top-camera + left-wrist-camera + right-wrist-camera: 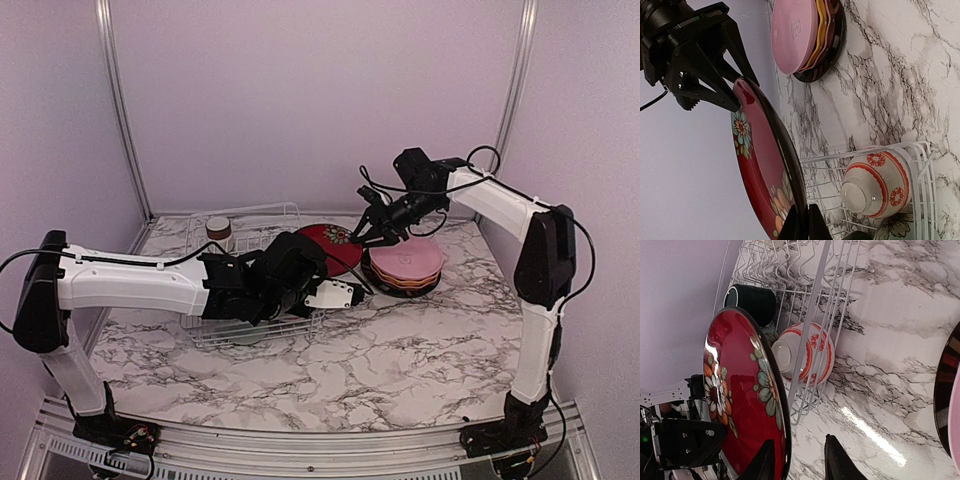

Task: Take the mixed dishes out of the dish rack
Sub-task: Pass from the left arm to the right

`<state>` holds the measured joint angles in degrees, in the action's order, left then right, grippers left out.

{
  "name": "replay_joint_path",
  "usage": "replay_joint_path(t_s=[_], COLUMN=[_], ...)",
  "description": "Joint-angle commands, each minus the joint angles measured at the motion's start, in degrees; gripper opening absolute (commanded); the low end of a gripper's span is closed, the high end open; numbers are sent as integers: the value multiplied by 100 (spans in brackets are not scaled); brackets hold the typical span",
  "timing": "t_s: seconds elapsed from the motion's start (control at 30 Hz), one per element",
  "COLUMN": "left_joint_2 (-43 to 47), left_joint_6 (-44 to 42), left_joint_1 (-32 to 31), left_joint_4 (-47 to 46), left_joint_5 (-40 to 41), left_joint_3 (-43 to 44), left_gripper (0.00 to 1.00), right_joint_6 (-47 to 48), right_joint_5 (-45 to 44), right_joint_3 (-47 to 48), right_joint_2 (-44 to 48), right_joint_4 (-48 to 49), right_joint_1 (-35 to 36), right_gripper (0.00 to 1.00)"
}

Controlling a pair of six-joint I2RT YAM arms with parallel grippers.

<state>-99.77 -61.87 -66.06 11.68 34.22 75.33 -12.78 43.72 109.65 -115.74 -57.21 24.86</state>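
Observation:
The floral red plate (328, 243) stands on edge above the right end of the dish rack (255, 335). My left gripper (805, 222) is shut on its lower rim. My right gripper (800, 460) straddles the opposite rim (740, 405), open: one finger lies against the red face, the other stands off the black back. In the left wrist view the right gripper (745, 95) sits at the plate's (760, 165) top edge. A red-white floral bowl (807, 355) and a dark green mug (752, 302) lie in the rack (810, 290).
A stack of plates with a pink one on top (405, 265) sits on the marble table just right of the rack. A white-and-brown cup (218, 232) stands at the rack's far left. Walls close the back and sides.

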Motion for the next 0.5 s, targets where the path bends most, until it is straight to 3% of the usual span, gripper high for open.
replay_joint_path(t_s=[0.0, 0.23, 0.47], left_joint_2=[-2, -32, -60], left_joint_6=[-127, -137, -144], left_joint_1=[-47, -64, -72], left_joint_4=[-545, -591, -670], left_joint_5=[310, 320, 355], left_joint_3=[-4, 10, 12], left_gripper=[0, 0, 0], right_joint_6=[-129, -112, -133], right_joint_5=[276, 357, 377], right_joint_3=[-148, -311, -439], right_joint_2=[8, 6, 58], right_joint_4=[216, 223, 286], right_joint_1=[27, 74, 85], right_gripper=[30, 25, 0])
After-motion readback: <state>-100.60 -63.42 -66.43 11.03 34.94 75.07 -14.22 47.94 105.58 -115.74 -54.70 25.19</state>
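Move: The red flowered plate, still gripped by the left hand, has its middle about 3 cm back and 5 cm left of the right hand, roughly level. From the left hand it lies some 6 cm ahead and 3 cm right. The plate stack sits about 9 cm ahead, 14 cm right and 17 cm below the right hand; the red-patterned bowl in the rack about 3 cm back, 14 cm left, 15 cm below. Ease the right gripper about 1 cm down and 1 cm back, drifting slightly left, so the plate's rim sits well between the fingers, with the wrist turning some 5 degrees. Close from about a third open to nearly shut, pinching the rim. Keep the left gripper still and shut on its own side of the plate. ##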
